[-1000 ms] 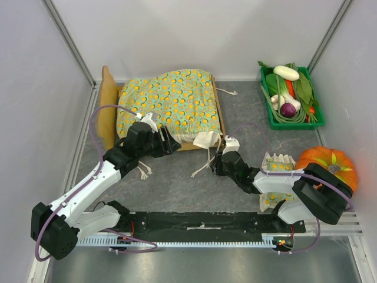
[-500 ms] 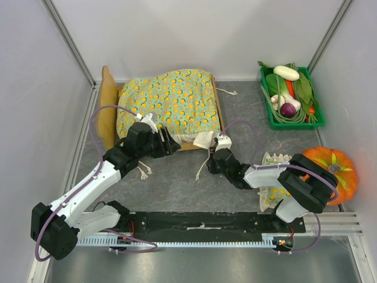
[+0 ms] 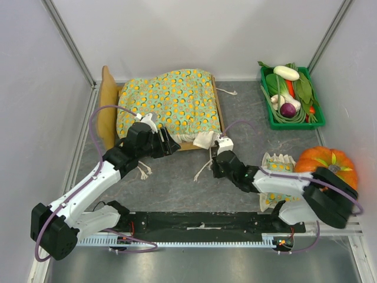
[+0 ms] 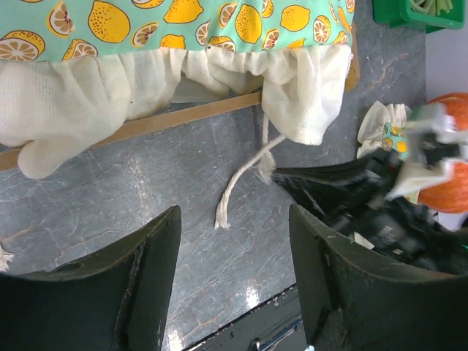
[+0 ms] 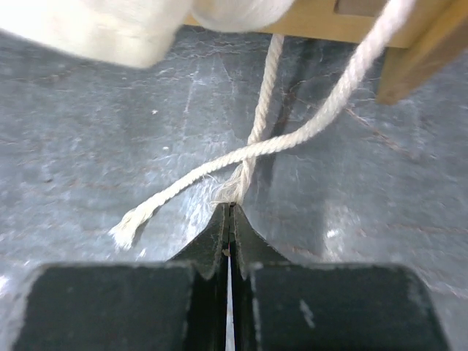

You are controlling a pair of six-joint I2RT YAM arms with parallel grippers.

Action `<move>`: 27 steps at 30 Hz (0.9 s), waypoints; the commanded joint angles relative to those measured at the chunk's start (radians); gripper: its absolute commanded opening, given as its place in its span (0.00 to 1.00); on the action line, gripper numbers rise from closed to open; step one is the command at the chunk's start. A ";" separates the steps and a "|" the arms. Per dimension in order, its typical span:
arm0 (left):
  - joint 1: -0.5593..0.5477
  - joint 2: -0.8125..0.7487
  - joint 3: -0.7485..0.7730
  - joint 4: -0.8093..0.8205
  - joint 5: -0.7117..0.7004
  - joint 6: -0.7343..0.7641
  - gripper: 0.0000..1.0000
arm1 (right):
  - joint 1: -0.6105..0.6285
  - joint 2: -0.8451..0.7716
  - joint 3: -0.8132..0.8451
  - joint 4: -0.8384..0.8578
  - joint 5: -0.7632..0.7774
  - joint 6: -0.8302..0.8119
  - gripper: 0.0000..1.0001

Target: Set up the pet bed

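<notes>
The pet bed (image 3: 108,106) is a light-wood frame with its headboard at the left, and a green citrus-print blanket (image 3: 168,103) with a cream ruffle covers it. Its front rail (image 4: 183,117) shows under the ruffle. A cream cord (image 3: 203,168) hangs from the bed's front right corner onto the table. My right gripper (image 3: 215,162) is shut, with the frayed end of one cord (image 5: 245,179) pinched at its tips (image 5: 231,208); a second strand crosses just above. My left gripper (image 3: 171,143) hovers open before the front rail, with nothing between its fingers (image 4: 234,219).
A green crate (image 3: 268,112) of toy vegetables stands at the back right. An orange pumpkin (image 3: 327,165) and a small ruffled pillow (image 3: 277,162) lie by the right arm. Another cord end (image 3: 141,171) lies under the left arm. Walls close in on three sides.
My right gripper slid left toward the bed's front corner and closed on the cord's end. The left arm has not moved.
</notes>
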 commanded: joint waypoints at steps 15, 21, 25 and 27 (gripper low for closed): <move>-0.001 -0.009 0.016 0.057 0.038 0.012 0.66 | 0.087 -0.507 -0.062 -0.739 -0.077 0.217 0.00; -0.003 -0.017 0.005 0.075 0.065 0.011 0.66 | 0.133 -0.507 -0.052 -0.750 -0.039 0.240 0.00; -0.004 -0.012 0.000 0.091 0.088 0.008 0.66 | 0.132 -0.509 -0.008 -0.709 0.075 0.216 0.22; -0.004 -0.010 0.000 0.091 0.088 0.005 0.66 | 0.130 -0.474 0.039 -0.664 0.167 0.158 0.38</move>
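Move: The frayed cord end is right at the right hand's closed fingertips, just above the table. The other cord end lies some 6 cm left and 2 cm back, about 2 cm below; the bed's near right corner is about 13 cm ahead and 3 cm right, and the small pillow about 24 cm right and 3 cm back. From the left hand, the frayed end is roughly 13 cm right, 3 cm back and 16 cm down. The right hand arcs up, back about 11 cm and right 8, then down, leaving the cord; its fingers part slightly. ##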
